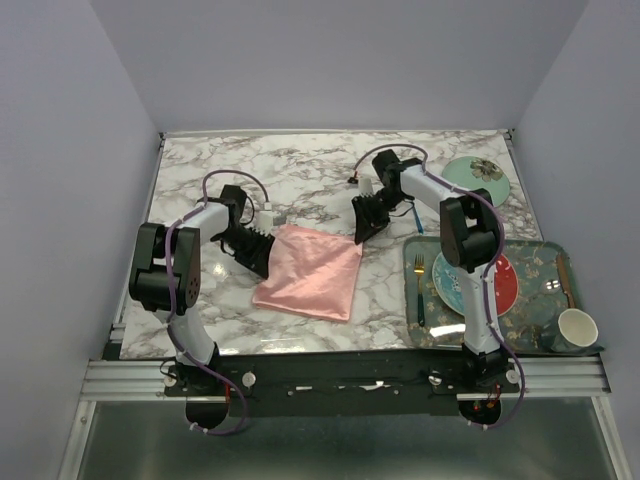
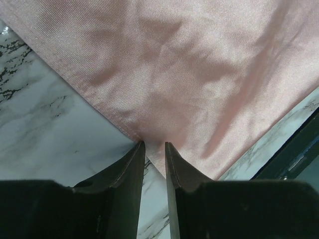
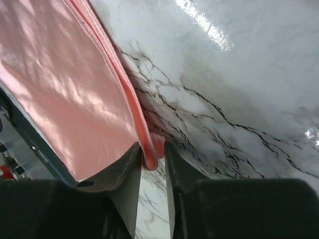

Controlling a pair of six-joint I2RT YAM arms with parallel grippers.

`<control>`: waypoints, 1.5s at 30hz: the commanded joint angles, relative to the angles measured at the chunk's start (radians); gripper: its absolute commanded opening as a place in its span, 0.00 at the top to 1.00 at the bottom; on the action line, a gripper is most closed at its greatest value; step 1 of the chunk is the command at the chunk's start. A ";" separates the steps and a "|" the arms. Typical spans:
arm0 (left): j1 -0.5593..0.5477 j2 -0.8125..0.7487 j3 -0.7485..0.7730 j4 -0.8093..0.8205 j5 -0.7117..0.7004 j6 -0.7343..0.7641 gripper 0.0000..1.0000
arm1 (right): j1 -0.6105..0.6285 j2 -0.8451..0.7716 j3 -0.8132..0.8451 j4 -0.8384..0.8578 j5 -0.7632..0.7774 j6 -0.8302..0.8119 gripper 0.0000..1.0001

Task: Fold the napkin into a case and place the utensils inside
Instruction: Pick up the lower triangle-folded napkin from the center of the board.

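Note:
The pink napkin [image 1: 308,272] lies folded into a rectangle on the marble table [image 1: 300,170]. My left gripper [image 1: 262,252] is at its left edge. In the left wrist view the jaws stand narrow, with the napkin's hem [image 2: 149,134] running in between the fingertips [image 2: 138,152]. At the far right corner my right gripper [image 1: 362,230] is closing on a doubled fold of the napkin [image 3: 152,152], which bulges between its fingers. A copper spoon [image 1: 566,280] lies on the tray's right side. A thin blue piece [image 1: 417,224] by the right arm may be the dark blue fork.
A teal patterned tray [image 1: 530,250] at the front right holds a plate [image 1: 500,285], a teal-handled fork [image 1: 419,290] with a gold head, and a cup [image 1: 577,328]. A pale green plate [image 1: 476,180] sits at the back right.

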 commanded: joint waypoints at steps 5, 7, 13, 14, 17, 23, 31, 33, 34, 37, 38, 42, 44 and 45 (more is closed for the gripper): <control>0.009 0.017 -0.001 0.036 -0.032 -0.023 0.62 | -0.009 -0.025 -0.024 0.006 -0.011 -0.024 0.80; 0.017 0.015 0.002 0.039 -0.030 -0.033 0.60 | -0.009 -0.044 -0.038 0.023 -0.037 -0.023 0.85; 0.037 0.024 0.026 0.042 -0.012 -0.072 0.55 | -0.003 -0.101 -0.059 0.048 -0.074 -0.014 0.99; 0.039 0.026 0.028 0.044 -0.009 -0.078 0.54 | -0.001 -0.105 -0.068 0.051 -0.070 -0.018 0.99; 0.052 0.032 0.040 0.050 0.001 -0.104 0.52 | 0.008 -0.122 -0.082 0.057 -0.037 -0.029 0.99; 0.085 0.044 0.061 0.068 0.007 -0.142 0.50 | 0.063 -0.168 -0.107 0.083 0.064 -0.064 0.99; 0.150 0.070 0.100 0.081 0.013 -0.216 0.46 | 0.152 -0.233 -0.173 0.143 0.230 -0.129 0.99; 0.160 0.076 0.109 0.085 0.019 -0.227 0.45 | 0.180 -0.249 -0.185 0.160 0.253 -0.155 0.99; 0.167 0.081 0.112 0.087 0.020 -0.240 0.45 | 0.187 -0.254 -0.191 0.166 0.276 -0.164 0.99; 0.177 0.089 0.121 0.099 0.020 -0.263 0.44 | 0.223 -0.279 -0.222 0.198 0.313 -0.210 0.99; 0.184 0.087 0.121 0.105 0.020 -0.280 0.44 | 0.236 -0.286 -0.242 0.210 0.319 -0.230 0.99; 0.201 0.084 0.118 0.131 0.022 -0.316 0.43 | 0.267 -0.322 -0.282 0.278 0.344 -0.288 0.99; 0.206 0.083 0.118 0.130 0.046 -0.316 0.43 | 0.275 -0.335 -0.282 0.286 0.344 -0.311 0.99; 0.207 0.079 0.118 0.118 0.072 -0.297 0.44 | 0.278 -0.340 -0.285 0.298 0.344 -0.316 0.99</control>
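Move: The folded napkin's far-right corner is right at the right gripper's fingers, between the half-open tips and about 1 cm below the hand point. From there the fork lies about 17 cm right and 13 cm back, the blue-handled utensil some 14 cm right and 10 cm ahead. From the left gripper, which stands over the napkin's left edge, the napkin's far-left corner is about 13 cm ahead and 5 cm right. Shut the right fingers on the napkin's far-right corner, lift it about 2.5 cm, then draw it back and to the left some 5 cm, swinging the fingertips forward and turning the hand counter-clockwise. Meanwhile take the left gripper off the left edge, forward and left about 8 cm towards the far-left corner's level, low over the table, opening it wider and turning it roughly 25 degrees counter-clockwise. ##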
